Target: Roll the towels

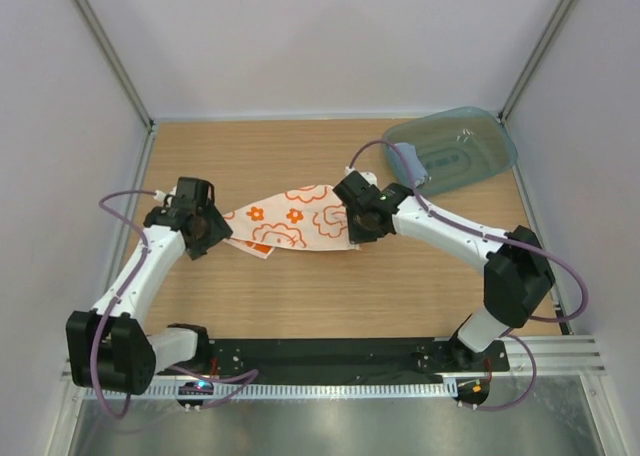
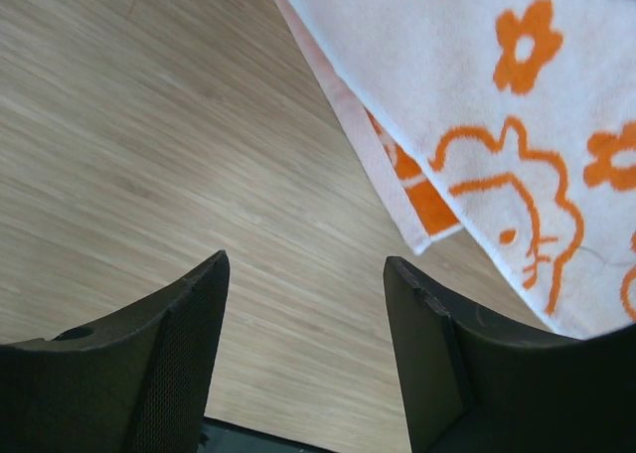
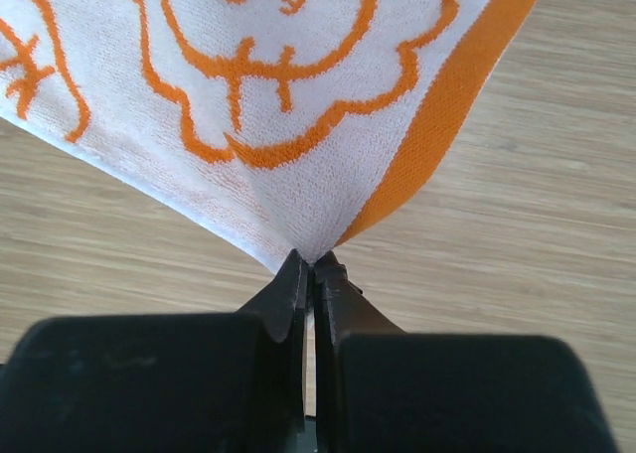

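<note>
The white towel with orange flower and lion prints [image 1: 295, 216] lies stretched across the middle of the wooden table. My right gripper [image 3: 313, 259] is shut on its right corner, where the orange edging [image 3: 447, 125] meets the white cloth [image 3: 268, 85], and that corner is pulled into a point. At the towel's left end my left gripper [image 2: 303, 264] stands open over bare wood, with the folded towel edge [image 2: 417, 195] just off to its right and nothing between its fingers. The light blue towel [image 1: 408, 162] sits bunched at the left end of the tray.
A translucent teal plastic tray [image 1: 480, 141] rests at the back right corner. White walls enclose the table on three sides. A black rail with the arm bases [image 1: 330, 354] runs along the near edge.
</note>
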Robot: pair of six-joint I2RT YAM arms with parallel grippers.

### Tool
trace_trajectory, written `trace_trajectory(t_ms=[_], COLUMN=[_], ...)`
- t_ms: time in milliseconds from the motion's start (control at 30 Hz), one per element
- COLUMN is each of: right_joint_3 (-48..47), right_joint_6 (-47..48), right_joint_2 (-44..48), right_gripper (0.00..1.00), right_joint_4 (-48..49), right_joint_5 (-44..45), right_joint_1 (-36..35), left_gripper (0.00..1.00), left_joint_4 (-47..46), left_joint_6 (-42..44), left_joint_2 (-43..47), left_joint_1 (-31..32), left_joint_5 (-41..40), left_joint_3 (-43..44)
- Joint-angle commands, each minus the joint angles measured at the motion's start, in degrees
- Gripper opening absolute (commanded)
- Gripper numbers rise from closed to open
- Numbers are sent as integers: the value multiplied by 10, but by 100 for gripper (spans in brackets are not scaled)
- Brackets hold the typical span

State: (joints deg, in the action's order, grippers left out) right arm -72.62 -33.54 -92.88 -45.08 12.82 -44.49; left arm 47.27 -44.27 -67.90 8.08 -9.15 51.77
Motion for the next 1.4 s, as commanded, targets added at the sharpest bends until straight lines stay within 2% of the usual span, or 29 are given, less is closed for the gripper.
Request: trace_trajectory(t_ms=[0,467,967,1067,1100,1200,1267,1367], right_joint_3=[21,69,67,65,65,64,62,56], right_joint_6=[17,44,55,56,57,58,58,57], right_joint_2=[38,122,153,158,160,157,155,149], right_gripper=[1,1,1,1,1,1,1,1], right_joint_4=[9,8,-19,-25,-26,-26,-28,-29], right_joint_5=[-11,-48,-56,-57,-57,-62,-67,-67], right_joint_1=[12,44,54,56,57,57,58,57], left_gripper=[65,61,59,52,44,29,24,10], left_joint_4=[-57,-128,-159,-173,-177,-193,-205,-214], left_joint_6=[-41,-74,-57,-58,-60,-71,-76,-75], left_joint_2=[-7,-135,-206,-220,-229,-247,-252,-251], left_joint_1=[-10,-19,-36,-37,-37,-37,-37,-36], left_joint_5=[-22,-36,-79,-67,-60,-29,-13,1], left_joint_3=[0,18,51,54,53,53,51,47])
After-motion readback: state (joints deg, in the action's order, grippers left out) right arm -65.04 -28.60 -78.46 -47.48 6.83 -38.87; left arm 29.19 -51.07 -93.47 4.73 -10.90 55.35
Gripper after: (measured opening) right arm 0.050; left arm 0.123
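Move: About 10 cm ahead of the left hand, 5 cm to its left and 9 cm below lies the flower towel's left corner. The striped flap sticking out from under the towel is 2 cm ahead and 8 cm right, at the same depth. The right hand still pinches the towel's near right end; from it the left corner lies roughly 34 cm left and 9 cm ahead. The rolled towel in the bin is about 21 cm ahead and 12 cm right. Reaching forward and down, some 8 cm each way, the left hand goes to the towel's left corner, turning about 10 degrees counter-clockwise, and shuts its fingers on the corner only at the end. Meanwhile the right hand keeps its pinch and draws the towel about 5 cm right, a little back and up. ##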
